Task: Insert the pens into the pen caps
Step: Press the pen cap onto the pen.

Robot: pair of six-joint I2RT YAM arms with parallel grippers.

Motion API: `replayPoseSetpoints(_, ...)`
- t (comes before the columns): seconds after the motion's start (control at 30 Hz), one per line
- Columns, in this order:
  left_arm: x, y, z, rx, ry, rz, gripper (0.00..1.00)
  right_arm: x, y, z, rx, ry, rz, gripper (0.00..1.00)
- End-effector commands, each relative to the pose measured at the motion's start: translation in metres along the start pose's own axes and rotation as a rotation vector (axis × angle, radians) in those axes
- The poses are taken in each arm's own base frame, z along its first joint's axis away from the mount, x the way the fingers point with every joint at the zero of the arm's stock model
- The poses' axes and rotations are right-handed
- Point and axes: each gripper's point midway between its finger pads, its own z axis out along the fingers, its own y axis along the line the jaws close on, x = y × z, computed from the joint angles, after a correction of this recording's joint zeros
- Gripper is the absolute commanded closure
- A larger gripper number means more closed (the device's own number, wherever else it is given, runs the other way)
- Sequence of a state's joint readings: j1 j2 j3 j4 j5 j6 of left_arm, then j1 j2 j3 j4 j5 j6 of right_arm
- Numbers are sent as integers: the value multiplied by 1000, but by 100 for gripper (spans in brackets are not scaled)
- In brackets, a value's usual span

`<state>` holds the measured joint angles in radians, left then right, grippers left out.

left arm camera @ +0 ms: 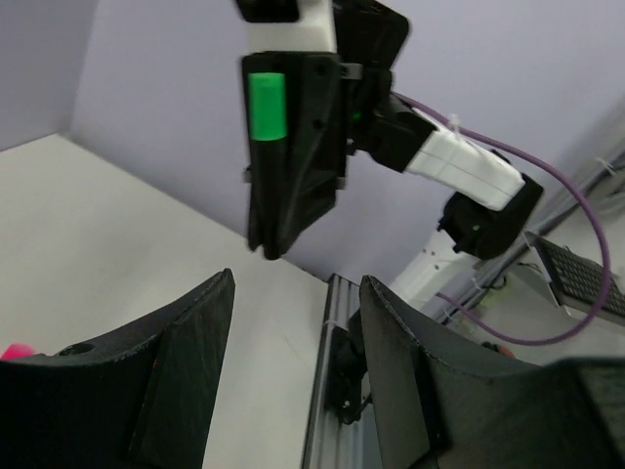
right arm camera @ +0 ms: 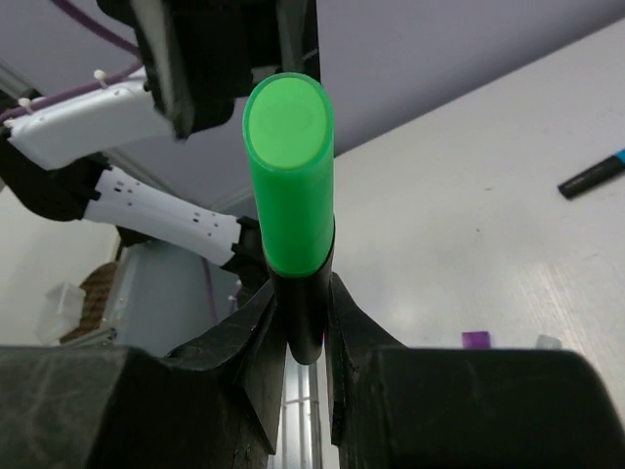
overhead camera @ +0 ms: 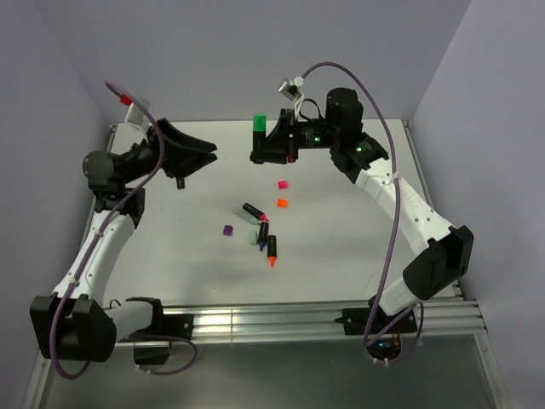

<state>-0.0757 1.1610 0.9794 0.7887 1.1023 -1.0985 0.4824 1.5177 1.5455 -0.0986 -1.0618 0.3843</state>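
My right gripper (overhead camera: 259,152) is shut on a pen (right arm camera: 305,313) that wears a green cap (right arm camera: 288,176). It holds it above the far middle of the table, the cap (overhead camera: 260,122) at the top end. In the left wrist view the same capped pen (left arm camera: 266,107) stands upright in the right gripper's fingers (left arm camera: 293,186). My left gripper (overhead camera: 203,160) hangs open and empty to the left of it, its fingers (left arm camera: 186,371) partly open. Three pens (overhead camera: 262,232) lie bunched mid-table, one with an orange tip (overhead camera: 272,256). Pink (overhead camera: 283,183), orange (overhead camera: 282,203), purple (overhead camera: 227,230) and teal (overhead camera: 250,239) pen caps lie loose around them.
Purple walls close the table at the back and on both sides. An aluminium rail (overhead camera: 264,324) runs along the near edge between the arm bases. In the right wrist view a blue-tipped pen (right arm camera: 593,174) and the purple cap (right arm camera: 476,340) lie on the white table.
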Motion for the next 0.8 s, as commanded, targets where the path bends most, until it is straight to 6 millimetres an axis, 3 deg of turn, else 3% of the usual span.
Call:
replayPoseSetpoints(0.0, 3, -51, 8, 145, -8, 67, 40, -19, 39, 5, -113, -46, -62, 100)
replayPoseSetpoints(0.37, 8, -55, 22, 175, -25, 21, 40, -3, 67, 27, -202, -1, -61, 100)
replayPoseSetpoints(0.77, 11, -51, 29, 182, -33, -7, 44, 9, 72, 41, -230, 26, -45, 100)
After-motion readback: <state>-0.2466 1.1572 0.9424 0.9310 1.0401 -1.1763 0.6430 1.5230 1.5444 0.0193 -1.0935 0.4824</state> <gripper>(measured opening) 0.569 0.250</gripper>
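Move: The upright green-capped pen stands about 11 cm to the left hand's right, some 2 cm farther out and near its own height. The right hand already pinches that pen, its middle about 2 cm above the pads; the left gripper is 11 cm to the right hand's left and 2 cm back. Some 38 cm below the right hand lie the orange-tipped pen, roughly underneath, and the pink-tipped pen, 10 cm farther out and 4 cm left. Keeping its pinch on the upright green-capped pen, the right hand brings it about 6 cm back and 4 cm left towards the left gripper, turning some 10 degrees counter-clockwise. The left hand, fingers staying open, goes about 4 cm back quickly, and 4 cm right, first fast and then creeping, to bring its fingertips close to the pen; a touch can't be made out. ##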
